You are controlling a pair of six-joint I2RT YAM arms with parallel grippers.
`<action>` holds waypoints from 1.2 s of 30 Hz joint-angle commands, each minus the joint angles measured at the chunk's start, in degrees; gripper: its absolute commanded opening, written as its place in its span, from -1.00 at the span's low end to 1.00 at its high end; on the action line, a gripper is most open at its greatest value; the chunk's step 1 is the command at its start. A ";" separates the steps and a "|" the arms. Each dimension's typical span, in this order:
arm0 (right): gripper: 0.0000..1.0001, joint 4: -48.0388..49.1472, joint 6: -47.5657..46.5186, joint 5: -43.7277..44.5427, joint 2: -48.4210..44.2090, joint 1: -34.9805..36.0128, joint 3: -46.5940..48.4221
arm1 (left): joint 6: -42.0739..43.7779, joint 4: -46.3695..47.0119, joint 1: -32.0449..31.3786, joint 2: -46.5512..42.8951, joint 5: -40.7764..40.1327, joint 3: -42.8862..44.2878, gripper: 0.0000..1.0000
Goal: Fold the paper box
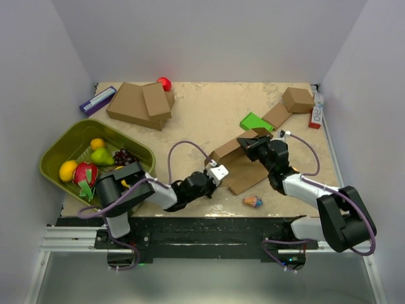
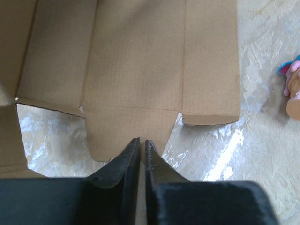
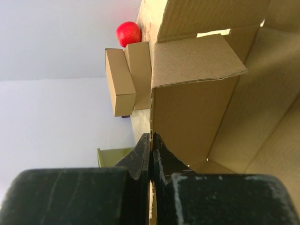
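The paper box (image 1: 243, 177) is a partly folded brown cardboard box with flaps, lying mid-table. My left gripper (image 1: 223, 171) is at its near-left edge. In the left wrist view the box (image 2: 136, 61) lies open and partly folded, and the left gripper (image 2: 142, 140) has its jaws almost together, tips over a rounded tab with nothing seen pinched. My right gripper (image 1: 248, 144) is at the box's far end. In the right wrist view the right gripper (image 3: 151, 135) is shut on the edge of a raised wall of the box (image 3: 187, 108).
A green basket (image 1: 47, 161) of fruit sits at the left. Stacked brown boxes (image 1: 136, 104) and a red ball (image 1: 164, 83) are at the back left. A small brown box (image 1: 297, 99) and a green card (image 1: 255, 121) lie back right. A small toy (image 1: 253, 201) lies near the front edge.
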 commanded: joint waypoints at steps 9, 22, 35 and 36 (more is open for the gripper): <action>-1.00 -0.33 -0.60 2.69 -2.76 -0.10 -0.67 | 1.55 -18.07 1.77 -26.01 5.14 4.73 0.18; -1.00 0.46 -0.16 2.25 -2.94 -0.10 -1.02 | 2.26 -27.31 9.07 -25.85 -5.31 9.39 0.18; -1.00 0.81 -0.16 1.99 -1.45 -0.10 -0.93 | 1.21 -20.02 10.92 -18.56 -2.15 10.88 0.14; -1.00 1.07 -0.16 1.98 -1.27 -0.01 -0.93 | 0.94 -19.49 11.09 -18.29 -1.71 10.97 0.14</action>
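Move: The box's hanging left end flap, beside the raised wall, is roughly 7 cm ahead of the left hand, 3 cm to its left and 6 cm above. The box's floor panel is centred some 12 cm to the hand's right, 5 cm ahead and slightly lower; the small toy lies about 15 cm right, 6 cm back. From the right hand, the hanging flap is about 13 cm left, 5 cm back and 7 cm lower. Straight up first, the left hand leaves the low end of the floor panel and climbs about 16 cm while its fingers open to over half; it then travels forward and left and sinks some 6 cm towards the hanging end flap, turning about 15 degrees counter-clockwise so the open fingers come either side of it. The right hand stays, still pinching the raised wall's edge. ##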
